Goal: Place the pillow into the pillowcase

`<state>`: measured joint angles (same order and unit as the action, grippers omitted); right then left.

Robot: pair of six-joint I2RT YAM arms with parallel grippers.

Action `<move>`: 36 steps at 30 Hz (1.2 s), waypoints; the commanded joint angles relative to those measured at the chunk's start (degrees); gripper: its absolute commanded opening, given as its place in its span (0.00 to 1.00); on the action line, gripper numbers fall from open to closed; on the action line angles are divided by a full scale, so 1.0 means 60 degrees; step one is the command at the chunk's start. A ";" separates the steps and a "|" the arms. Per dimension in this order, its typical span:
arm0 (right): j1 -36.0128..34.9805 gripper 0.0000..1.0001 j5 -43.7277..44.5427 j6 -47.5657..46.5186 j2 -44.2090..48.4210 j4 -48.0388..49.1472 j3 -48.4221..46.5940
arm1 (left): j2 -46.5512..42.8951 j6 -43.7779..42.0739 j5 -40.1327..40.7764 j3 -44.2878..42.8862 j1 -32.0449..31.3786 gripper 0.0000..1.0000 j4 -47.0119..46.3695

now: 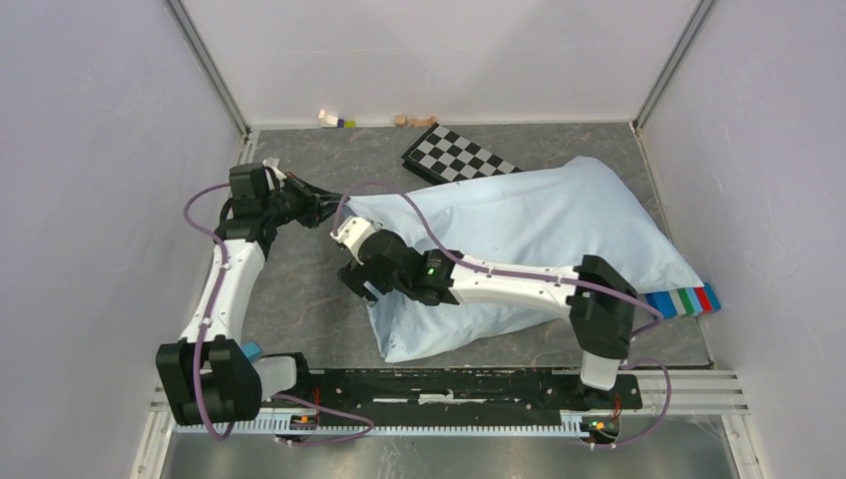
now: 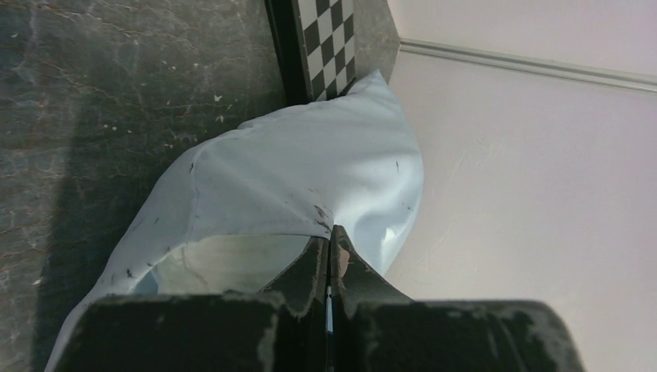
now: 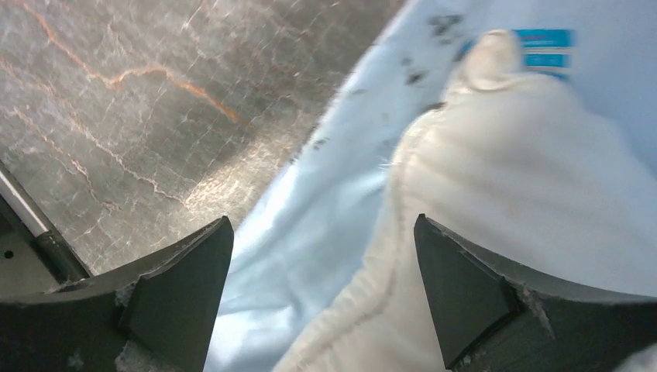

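The pale blue pillowcase lies bulging across the middle and right of the table, its mouth facing left. My left gripper is shut on the upper hem of that mouth and holds it up. The left wrist view shows the gripper with the cream pillow under the lifted cloth. My right gripper hangs open at the mouth's near side. In the right wrist view its jaws straddle the pillow's seamed edge, which rests on the pillowcase's lower layer. In the top view the pillow is hidden.
A black-and-white checkerboard panel lies at the back, partly under the pillowcase. Small blocks sit against the back wall. A striped coloured strip sticks out at the right. Walls close in on three sides.
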<state>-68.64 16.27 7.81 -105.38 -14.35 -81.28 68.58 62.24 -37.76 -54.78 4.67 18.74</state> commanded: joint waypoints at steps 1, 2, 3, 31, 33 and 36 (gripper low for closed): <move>0.0044 0.94 0.1210 0.0306 0.0915 -0.0918 -0.0612 | -0.0223 -0.0792 0.0476 -0.0551 0.0114 0.03 0.0289; 0.0045 0.94 0.1514 0.0314 0.0877 -0.1190 -0.0860 | -0.0216 -0.0804 0.0510 -0.0577 0.0108 0.02 0.0324; 0.0044 0.94 0.1899 0.0302 0.0805 -0.1555 -0.1121 | -0.0235 -0.0832 0.0541 -0.0595 0.0116 0.02 0.0353; 0.0204 0.75 0.5707 -0.2413 -0.1902 -0.0890 -0.0351 | 0.0449 -0.1427 0.1491 -0.0606 -0.0056 0.03 0.0363; 0.0421 0.14 0.5182 -0.2044 -0.1311 -0.0827 -0.0195 | 0.0481 -0.1593 0.1787 -0.0529 -0.0180 0.03 0.0363; 0.0690 0.00 0.3813 -0.1475 -0.0264 -0.0542 0.0227 | 0.0638 -0.1891 0.2278 -0.0468 -0.0575 0.11 0.0490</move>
<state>-67.59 47.07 -7.01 -114.17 -18.79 -82.81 71.70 55.57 -28.60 -57.14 3.27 22.68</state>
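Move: The white pillow's end, showing in the pillowcase's mouth, lies about 7 cm ahead of the open right hand, some 8 cm to its right and 4 cm lower. From that hand, the mouth's upper rim corner is about 12 cm ahead, 5 cm left and 9 cm higher; the case's loose near corner is 12 cm back, 4 cm right and 10 cm lower. From the left hand, the pillow end is roughly 13 cm right, 5 cm back and 12 cm below. The pillow's end is what the right hand goes in for: it rises some 7 cm while travelling forward and right, then sinks about 12 cm into the mouth, rolling its left side down some 30 degrees, and at the last shuts on a fold of pillow while edging forward and right. The left hand keeps its pinch on the upper rim, easing down, left and slightly forward. ##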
